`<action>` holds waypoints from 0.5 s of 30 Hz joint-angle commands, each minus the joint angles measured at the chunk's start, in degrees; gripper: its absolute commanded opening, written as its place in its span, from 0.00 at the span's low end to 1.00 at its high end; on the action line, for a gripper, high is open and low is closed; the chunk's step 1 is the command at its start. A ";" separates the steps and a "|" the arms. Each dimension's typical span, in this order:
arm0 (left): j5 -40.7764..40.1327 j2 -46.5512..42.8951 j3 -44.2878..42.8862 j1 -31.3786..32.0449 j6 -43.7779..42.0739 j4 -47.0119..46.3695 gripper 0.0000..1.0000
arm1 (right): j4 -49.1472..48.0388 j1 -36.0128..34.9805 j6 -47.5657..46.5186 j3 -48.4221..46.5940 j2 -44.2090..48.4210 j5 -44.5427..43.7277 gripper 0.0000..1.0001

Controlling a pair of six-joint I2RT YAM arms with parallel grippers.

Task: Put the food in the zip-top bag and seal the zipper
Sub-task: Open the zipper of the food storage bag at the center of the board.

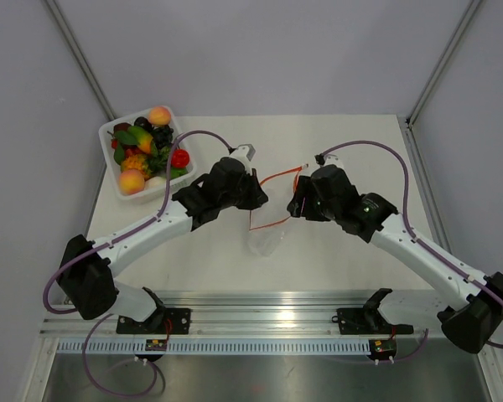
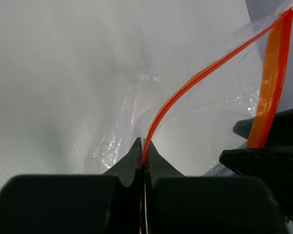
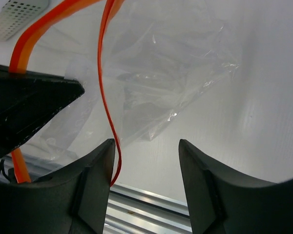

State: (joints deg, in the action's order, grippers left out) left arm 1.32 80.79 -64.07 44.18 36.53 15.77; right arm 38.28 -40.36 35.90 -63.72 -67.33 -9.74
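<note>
The clear zip-top bag [image 1: 268, 239] hangs crumpled between my two grippers, lifted over the table's middle. Its red zipper [image 1: 278, 177] runs between them. My left gripper [image 2: 144, 156] is shut on one lip of the zipper [image 2: 195, 80]. My right gripper [image 3: 146, 146] stands open; a red zipper lip [image 3: 103, 73] hangs against the inner face of its left finger, not pinched. The bag [image 3: 171, 63] looks empty. The food [image 1: 147, 146], glossy toy fruits including a peach [image 1: 158, 115] and a red round one [image 1: 180, 157], lies in the tray at back left.
The white tray [image 1: 127, 194] of several toy fruits sits at the table's back left corner, just left of my left arm [image 1: 151, 226]. A metal rail [image 1: 268, 301] runs along the near edge. Grey walls close in the back and sides.
</note>
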 commanded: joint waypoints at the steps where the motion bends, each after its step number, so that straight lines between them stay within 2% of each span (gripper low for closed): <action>1: 0.35 -1.69 0.61 -0.24 1.70 -3.55 0.00 | -5.49 -2.88 5.40 2.28 3.08 1.04 0.61; 3: 0.52 -1.60 0.97 -0.24 1.96 -4.08 0.00 | -6.29 -3.84 7.51 3.08 4.31 0.25 0.54; 4: 0.87 -1.52 1.23 -0.33 1.96 -4.25 0.00 | -6.46 -4.37 8.21 3.78 4.57 -1.15 0.30; 7: 1.66 -1.60 1.23 -1.20 0.38 -2.85 0.00 | -4.63 -4.38 10.15 3.79 5.19 -5.10 0.01; 10: 4.47 -2.74 1.93 -4.00 -0.58 -2.15 0.00 | -1.56 -4.38 7.88 0.38 5.63 -9.31 0.00; 15: 14.49 -1.78 -0.51 -8.50 -8.05 2.75 0.00 | 5.12 -4.38 -0.29 -9.82 4.41 -14.34 0.00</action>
State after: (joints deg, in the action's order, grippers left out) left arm 8.88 80.18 -62.52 37.60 33.95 15.88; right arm 40.86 -44.45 40.60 -66.57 -63.24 -17.67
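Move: The near right part of the red zipper strip, where my open right fingers will shut, is roughly 2 cm back and 1 cm left of that hand, at about its height. The white slider is some 7 cm ahead and 2 cm right, a little higher; the clear bag hangs about 3 cm back, 4 cm left and 6 cm down. From my left hand, that right part lies about 7 cm right and 3 cm back. I slip my right hand back and left, about 2 cm each way, around the near part of the zipper strip, shut its fingers to pinch it, then lift roughly 4 cm while easing right about 2 cm and a little forward. My left hand keeps its pinch on the left end and, late on, draws it left and somewhat forward, away from the right hand. ##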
